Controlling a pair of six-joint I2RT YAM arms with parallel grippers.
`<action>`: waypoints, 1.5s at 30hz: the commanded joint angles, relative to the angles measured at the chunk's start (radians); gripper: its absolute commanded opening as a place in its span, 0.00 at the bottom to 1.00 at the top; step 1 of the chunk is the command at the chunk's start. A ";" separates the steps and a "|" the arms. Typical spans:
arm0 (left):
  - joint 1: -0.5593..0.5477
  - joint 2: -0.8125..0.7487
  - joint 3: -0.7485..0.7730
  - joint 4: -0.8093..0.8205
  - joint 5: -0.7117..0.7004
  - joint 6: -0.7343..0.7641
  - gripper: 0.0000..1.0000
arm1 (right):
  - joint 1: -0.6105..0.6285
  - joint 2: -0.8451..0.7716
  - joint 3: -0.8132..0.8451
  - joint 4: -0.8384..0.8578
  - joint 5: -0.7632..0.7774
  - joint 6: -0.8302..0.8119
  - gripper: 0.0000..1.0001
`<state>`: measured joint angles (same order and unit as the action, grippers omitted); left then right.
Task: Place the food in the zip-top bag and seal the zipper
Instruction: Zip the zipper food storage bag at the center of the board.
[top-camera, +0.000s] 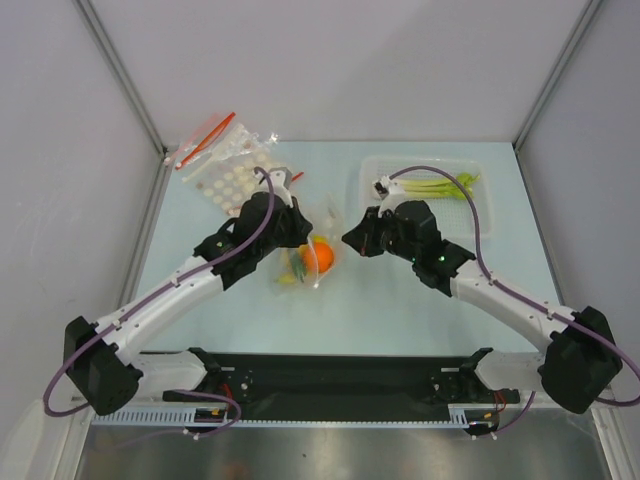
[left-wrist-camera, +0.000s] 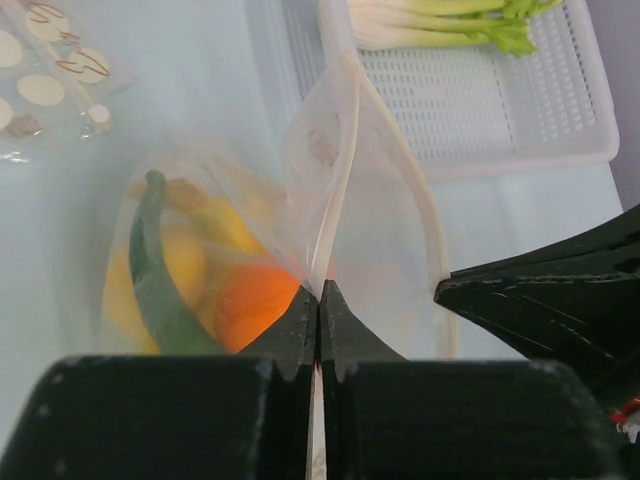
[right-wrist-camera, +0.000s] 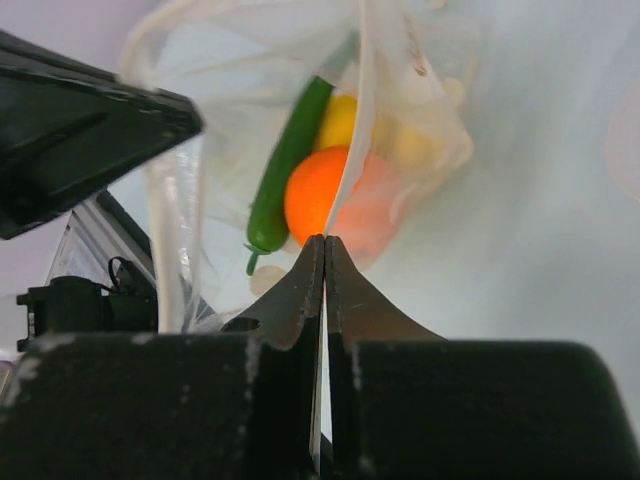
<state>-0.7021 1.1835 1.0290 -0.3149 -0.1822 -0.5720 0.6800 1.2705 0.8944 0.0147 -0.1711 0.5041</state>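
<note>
The zip-top bag (top-camera: 305, 262) lies mid-table with its mouth held open. Inside are the round orange (top-camera: 322, 257), the dark green curved vegetable (left-wrist-camera: 150, 265) and yellow fruit (left-wrist-camera: 188, 262); banana and lemon are hard to tell apart. My left gripper (top-camera: 303, 228) is shut on one mouth edge (left-wrist-camera: 330, 215). My right gripper (top-camera: 352, 241) is shut on the other mouth edge (right-wrist-camera: 355, 165). The zipper strip (left-wrist-camera: 425, 225) bows open between them. The leek (top-camera: 432, 185) lies in the white basket (top-camera: 480, 215), outside the bag.
A heap of spare dotted bags with red strips (top-camera: 225, 165) lies at the back left. The white mesh basket stands at the back right, just behind my right gripper. Grey walls close in the table on three sides.
</note>
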 joint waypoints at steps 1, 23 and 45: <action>-0.036 0.033 0.075 0.014 0.058 0.067 0.00 | 0.010 -0.079 -0.024 0.086 0.030 -0.015 0.00; -0.142 0.033 0.094 0.083 0.164 0.205 1.00 | 0.020 -0.212 -0.124 0.162 0.170 0.002 0.00; -0.450 -0.369 -0.349 0.290 -0.071 0.465 1.00 | 0.020 -0.151 -0.104 0.153 0.156 0.010 0.00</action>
<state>-1.1110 0.8474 0.7155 -0.0978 -0.1902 -0.1799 0.6964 1.1126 0.7593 0.1184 -0.0257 0.5053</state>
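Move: The left fingers are shut on the left rim of the bag's open mouth. The near corner of that mouth lies about 9 cm back, 3 cm to the right and some 5 cm below them. The orange in the bag is about 3 cm ahead, 3 cm to the right and 10 cm down, with the green vegetable 4 cm to the left of the orange. From the right hand, shut on the right rim, the near corner is about 9 cm back, 6 cm left and 5 cm down. Still pinching the left rim, the left hand first goes some 6 cm to the right, towards the right gripper, then opens wide and lets go of the rim, and with its fingers open swings about 9 cm back in an arc, up roughly 6 cm and down again, turning some 30 degrees clockwise, to come close to the near corner of the bag's mouth. The right hand keeps its pinch on the right rim throughout, lifting it about 3 cm while drawing it 3 cm to the right, then easing partway down and holding still. ##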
